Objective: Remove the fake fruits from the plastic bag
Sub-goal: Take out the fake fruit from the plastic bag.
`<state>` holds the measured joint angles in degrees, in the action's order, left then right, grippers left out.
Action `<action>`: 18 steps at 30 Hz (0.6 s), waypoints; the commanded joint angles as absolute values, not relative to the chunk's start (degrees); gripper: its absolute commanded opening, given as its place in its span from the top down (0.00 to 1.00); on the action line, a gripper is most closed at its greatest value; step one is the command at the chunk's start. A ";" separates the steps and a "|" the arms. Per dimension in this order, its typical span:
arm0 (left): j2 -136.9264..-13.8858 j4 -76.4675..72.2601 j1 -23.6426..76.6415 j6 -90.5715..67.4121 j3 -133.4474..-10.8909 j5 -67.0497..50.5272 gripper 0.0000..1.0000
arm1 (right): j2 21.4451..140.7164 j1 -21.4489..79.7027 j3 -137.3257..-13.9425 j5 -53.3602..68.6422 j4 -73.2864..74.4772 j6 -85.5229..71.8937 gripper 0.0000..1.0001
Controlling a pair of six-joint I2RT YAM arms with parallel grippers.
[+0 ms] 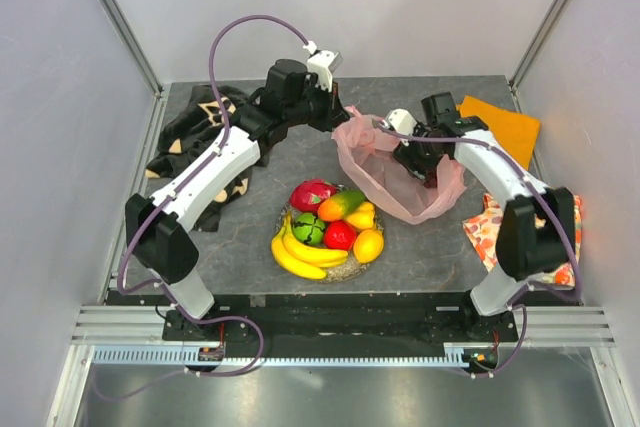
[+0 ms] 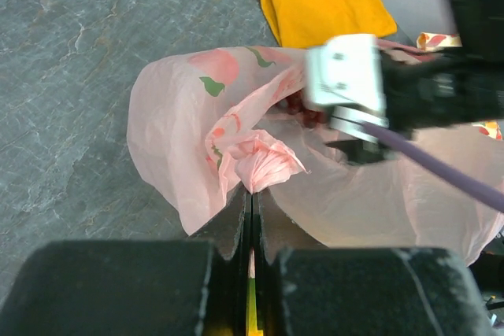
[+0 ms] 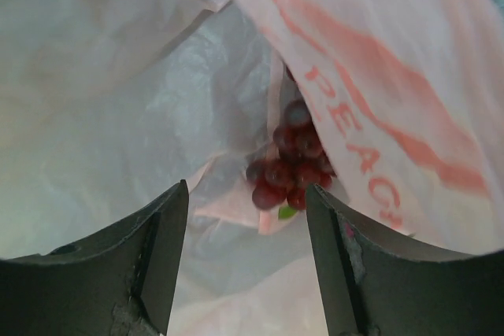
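Observation:
The pink plastic bag (image 1: 385, 162) lies on the table right of centre, its mouth held up. My left gripper (image 1: 337, 119) is shut on a bunched fold of the bag's rim (image 2: 264, 164). My right gripper (image 1: 428, 169) reaches down inside the bag and stands open (image 3: 246, 186). Dark purple grapes (image 3: 291, 164) lie at the bag's bottom, just beyond its fingertips and nearer the right finger, not between them. Other fake fruits sit outside the bag: banana bunch (image 1: 300, 253), dragon fruit (image 1: 311, 194), green ball (image 1: 308, 229), red apple (image 1: 340, 235) and yellow-orange pieces (image 1: 368, 245).
The fruits rest on a round glitter plate (image 1: 347, 270) at the front centre. An orange cloth (image 1: 508, 125) lies at the back right, a floral cloth (image 1: 485, 230) at the right under my right arm, and a dark patterned cloth (image 1: 190, 137) at the left.

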<state>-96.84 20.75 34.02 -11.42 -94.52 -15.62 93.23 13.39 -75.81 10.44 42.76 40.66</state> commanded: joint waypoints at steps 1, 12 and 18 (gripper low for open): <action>-94.04 18.90 34.54 -12.75 -94.22 -17.05 0.98 | 99.39 13.71 -81.20 8.27 40.60 38.06 0.31; -93.78 18.81 34.54 -12.39 -93.87 -17.22 0.98 | 108.72 13.71 -86.75 -1.47 37.97 39.02 0.28; -93.52 18.81 34.54 -12.48 -93.60 -17.05 0.98 | 104.87 13.88 -85.00 3.13 37.18 38.76 0.28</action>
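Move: The grapes lie inside the plastic bag, about 5 cm ahead of the open right hand, neither left nor right, and some 7 cm below. From that hand the pinched bag handle is about 16 cm left, level fore and aft, 15 cm higher; the papaya about 16 cm left, 5 cm back, 9 cm down. From the left hand, the grapes are roughly 6 cm ahead, 16 cm right, 22 cm down. Left keeps pinching the bag handle; the open right hand reaches about 6 cm forward and down towards the grapes. ##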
